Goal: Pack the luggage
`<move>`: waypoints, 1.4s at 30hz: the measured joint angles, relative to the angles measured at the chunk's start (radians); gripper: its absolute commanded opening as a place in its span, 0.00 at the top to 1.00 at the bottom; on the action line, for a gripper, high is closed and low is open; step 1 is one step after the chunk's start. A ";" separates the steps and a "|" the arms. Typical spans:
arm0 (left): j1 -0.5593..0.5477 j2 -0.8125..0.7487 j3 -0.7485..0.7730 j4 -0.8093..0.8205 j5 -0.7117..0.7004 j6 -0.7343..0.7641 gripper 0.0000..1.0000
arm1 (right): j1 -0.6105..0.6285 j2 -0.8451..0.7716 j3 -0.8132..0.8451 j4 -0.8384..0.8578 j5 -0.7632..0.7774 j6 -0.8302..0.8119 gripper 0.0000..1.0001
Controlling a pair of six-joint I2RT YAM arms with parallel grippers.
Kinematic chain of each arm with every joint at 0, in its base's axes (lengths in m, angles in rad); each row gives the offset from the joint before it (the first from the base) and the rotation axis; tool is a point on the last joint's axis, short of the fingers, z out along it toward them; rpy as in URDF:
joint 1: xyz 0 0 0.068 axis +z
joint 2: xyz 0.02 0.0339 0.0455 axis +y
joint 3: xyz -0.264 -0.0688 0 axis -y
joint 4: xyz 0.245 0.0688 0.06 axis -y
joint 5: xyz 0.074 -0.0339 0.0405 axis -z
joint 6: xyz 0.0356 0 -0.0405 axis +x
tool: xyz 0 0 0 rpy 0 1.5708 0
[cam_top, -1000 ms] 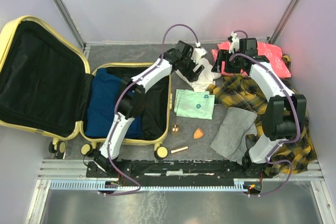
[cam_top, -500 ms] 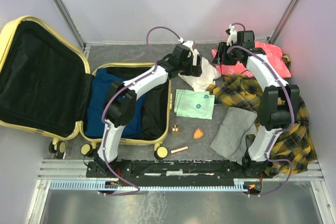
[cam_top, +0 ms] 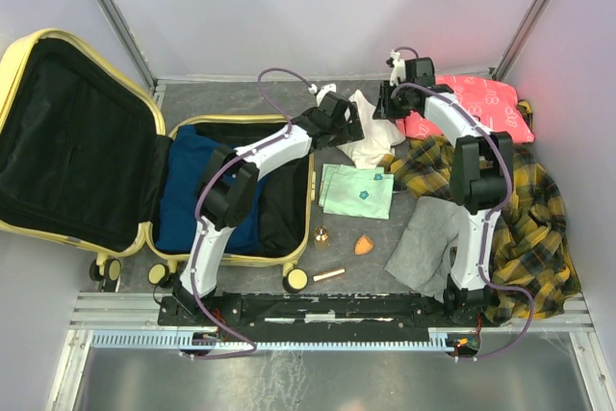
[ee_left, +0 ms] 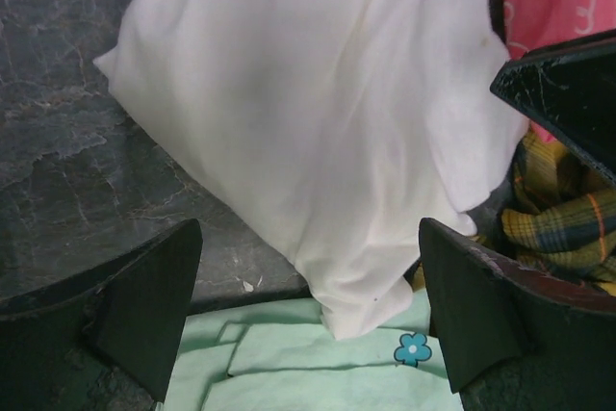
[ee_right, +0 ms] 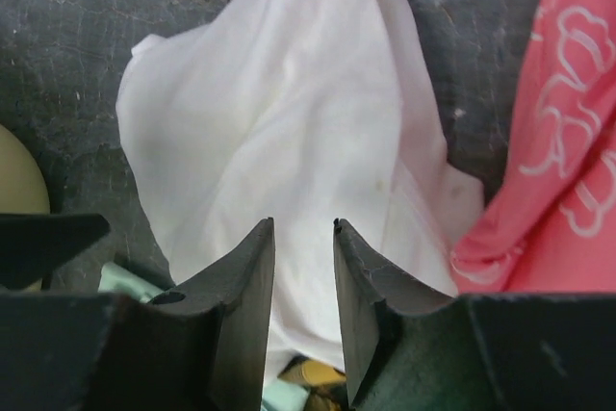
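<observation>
The luggage lies open at the left, a pale yellow suitcase with its black-lined lid thrown back and a blue garment in its base. A crumpled white cloth lies on the table to its right. My left gripper hovers at the cloth's near-left side, wide open, the white cloth ahead of my left gripper. My right gripper is over the cloth's far end. In the right wrist view my right gripper shows a narrow gap, with the white cloth under it.
A folded mint-green cloth lies just near the white one. A pink cloth sits at the back right, above a yellow plaid shirt and a grey cloth. An orange sponge, a small copper piece and a gold tube lie near the front.
My right gripper has moved left from the pink cloth to over the white cloth, its jaws narrowing. My left gripper has drawn back slightly to the left of the cloth and opened fully.
</observation>
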 measured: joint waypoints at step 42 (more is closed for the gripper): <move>0.051 0.267 0.152 0.272 0.142 -0.011 0.97 | 0.018 0.201 0.149 -0.159 0.008 0.008 0.82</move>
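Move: The white cloth's middle lies about 3 cm ahead of the left hand, 4 cm to its right and 7 cm below. From the right hand it is some 2 cm back, 3 cm left and 8 cm below. The folded mint cloth lies around 10 cm back and 1 cm right of the left hand; the pink bag lies roughly 19 cm right and 3 cm ahead of the right hand. Left hand reaches forward-right and down, right hand sinks, each some 8 cm, both pinching the white cloth. ##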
